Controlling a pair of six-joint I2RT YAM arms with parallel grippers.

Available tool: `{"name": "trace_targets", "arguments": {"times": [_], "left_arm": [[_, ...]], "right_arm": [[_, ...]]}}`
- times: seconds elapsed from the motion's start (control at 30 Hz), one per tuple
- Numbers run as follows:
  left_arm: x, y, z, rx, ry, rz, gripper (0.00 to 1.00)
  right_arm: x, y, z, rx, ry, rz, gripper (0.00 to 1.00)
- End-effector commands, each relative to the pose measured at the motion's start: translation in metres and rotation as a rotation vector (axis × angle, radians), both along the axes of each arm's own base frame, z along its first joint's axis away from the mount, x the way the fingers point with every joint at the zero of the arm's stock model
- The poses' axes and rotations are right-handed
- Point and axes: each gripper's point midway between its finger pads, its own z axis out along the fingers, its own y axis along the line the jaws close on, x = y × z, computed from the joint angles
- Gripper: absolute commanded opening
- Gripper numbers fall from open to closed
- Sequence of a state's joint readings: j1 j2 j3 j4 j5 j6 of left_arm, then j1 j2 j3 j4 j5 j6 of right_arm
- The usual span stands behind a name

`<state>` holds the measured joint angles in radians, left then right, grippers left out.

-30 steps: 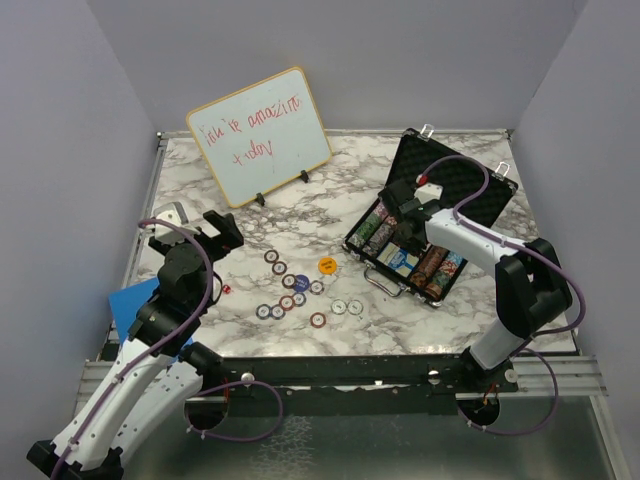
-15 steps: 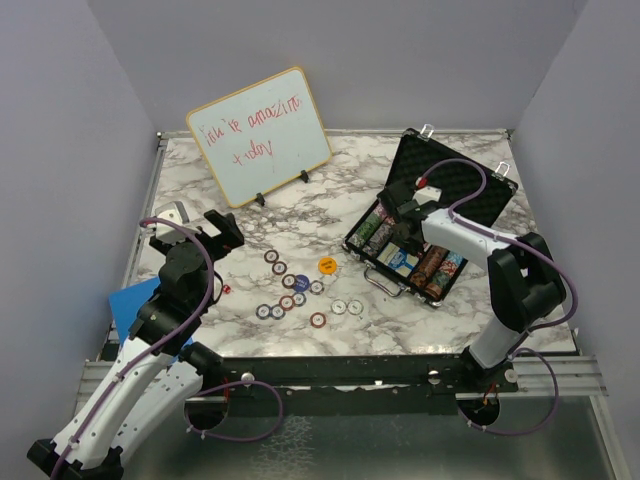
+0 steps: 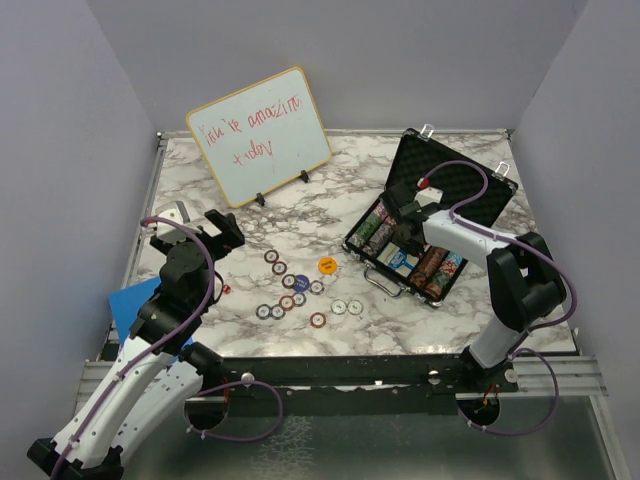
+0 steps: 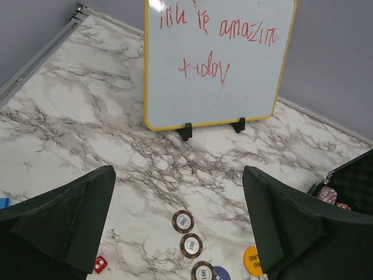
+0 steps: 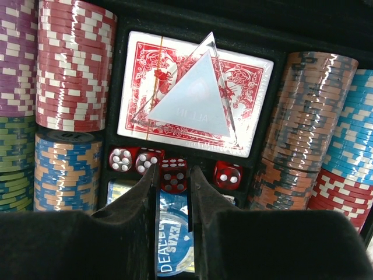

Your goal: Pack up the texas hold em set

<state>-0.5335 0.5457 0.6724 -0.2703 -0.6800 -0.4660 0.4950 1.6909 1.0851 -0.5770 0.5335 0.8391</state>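
Note:
The black briefcase (image 3: 462, 187) lies open at the right, with rows of poker chips (image 5: 73, 64), a red card deck (image 5: 192, 93) and red dice in its foam. My right gripper (image 3: 405, 237) reaches down into it, its jaws nearly shut but empty, by a red die (image 5: 173, 175) at the dice slot, above a blue dealer disc (image 5: 175, 245). Loose chips (image 3: 290, 290), an orange-yellow disc (image 3: 327, 265) and one small red die (image 3: 226, 289) lie mid-table. My left gripper (image 3: 197, 232) hovers wide open left of them, holding nothing.
A yellow-framed whiteboard (image 3: 258, 135) with red writing stands on clips at the back left. A blue flat object (image 3: 130, 302) lies at the table's left edge beside the left arm. The briefcase lid stands propped up behind the right arm.
The right arm has shifted slightly over the briefcase, its jaws still nearly shut. The left arm and the loose chips have not moved.

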Motion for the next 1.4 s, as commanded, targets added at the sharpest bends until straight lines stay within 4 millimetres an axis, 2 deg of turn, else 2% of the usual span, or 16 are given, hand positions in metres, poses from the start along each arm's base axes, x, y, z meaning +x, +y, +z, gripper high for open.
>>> {"name": "trace_targets", "arguments": {"times": [0.0,0.13,0.4,0.5,0.87,1.03,1.13,1.23,1.37], "left_arm": [[0.001,-0.004,0.000,0.006,-0.004,-0.020,0.99],[0.001,-0.004,0.000,0.006,-0.004,-0.018,0.99],[0.002,-0.004,0.000,0.007,-0.002,-0.019,0.99],[0.002,-0.004,0.000,0.007,-0.003,-0.019,0.99],[0.001,-0.004,0.001,0.006,-0.005,-0.020,0.99],[0.001,-0.004,0.001,0.006,-0.006,-0.019,0.99],[0.001,-0.004,0.001,0.006,-0.005,-0.019,0.99],[0.001,-0.003,0.001,0.008,-0.005,-0.019,0.99],[0.001,-0.003,0.001,0.008,-0.005,-0.019,0.99]], "right_arm": [[0.003,0.000,-0.009,0.015,0.001,-0.012,0.22],[0.003,0.000,-0.010,0.016,0.005,-0.012,0.25],[0.002,0.003,-0.011,0.029,0.018,-0.002,0.39],[0.002,0.004,-0.009,0.036,0.016,0.002,0.41],[0.005,0.009,-0.002,0.079,-0.008,0.012,0.43],[0.007,0.008,0.011,0.080,-0.040,0.023,0.38],[0.007,0.005,0.018,0.054,-0.046,0.052,0.38],[0.010,0.006,0.025,0.027,-0.057,0.148,0.42],[0.010,0.009,0.029,0.005,-0.043,0.290,0.42]]}}
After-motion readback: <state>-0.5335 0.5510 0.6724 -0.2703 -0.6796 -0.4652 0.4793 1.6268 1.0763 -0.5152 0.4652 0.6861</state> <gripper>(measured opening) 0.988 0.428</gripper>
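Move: The right hand still holds a red die at its fingertips, at its slot in the case's dice row. The cards under the clear triangle lie some 4 cm ahead and 3 cm right; the dealer button is about 4 cm back and 2 cm left; the brown chips are roughly 3 cm back and 7 cm right. From the left hand the die lies around 43 cm right, 8 cm ahead and 22 cm below. The right fingers open and let go of the die, then rise about 2 cm, turning slightly counter-clockwise. ##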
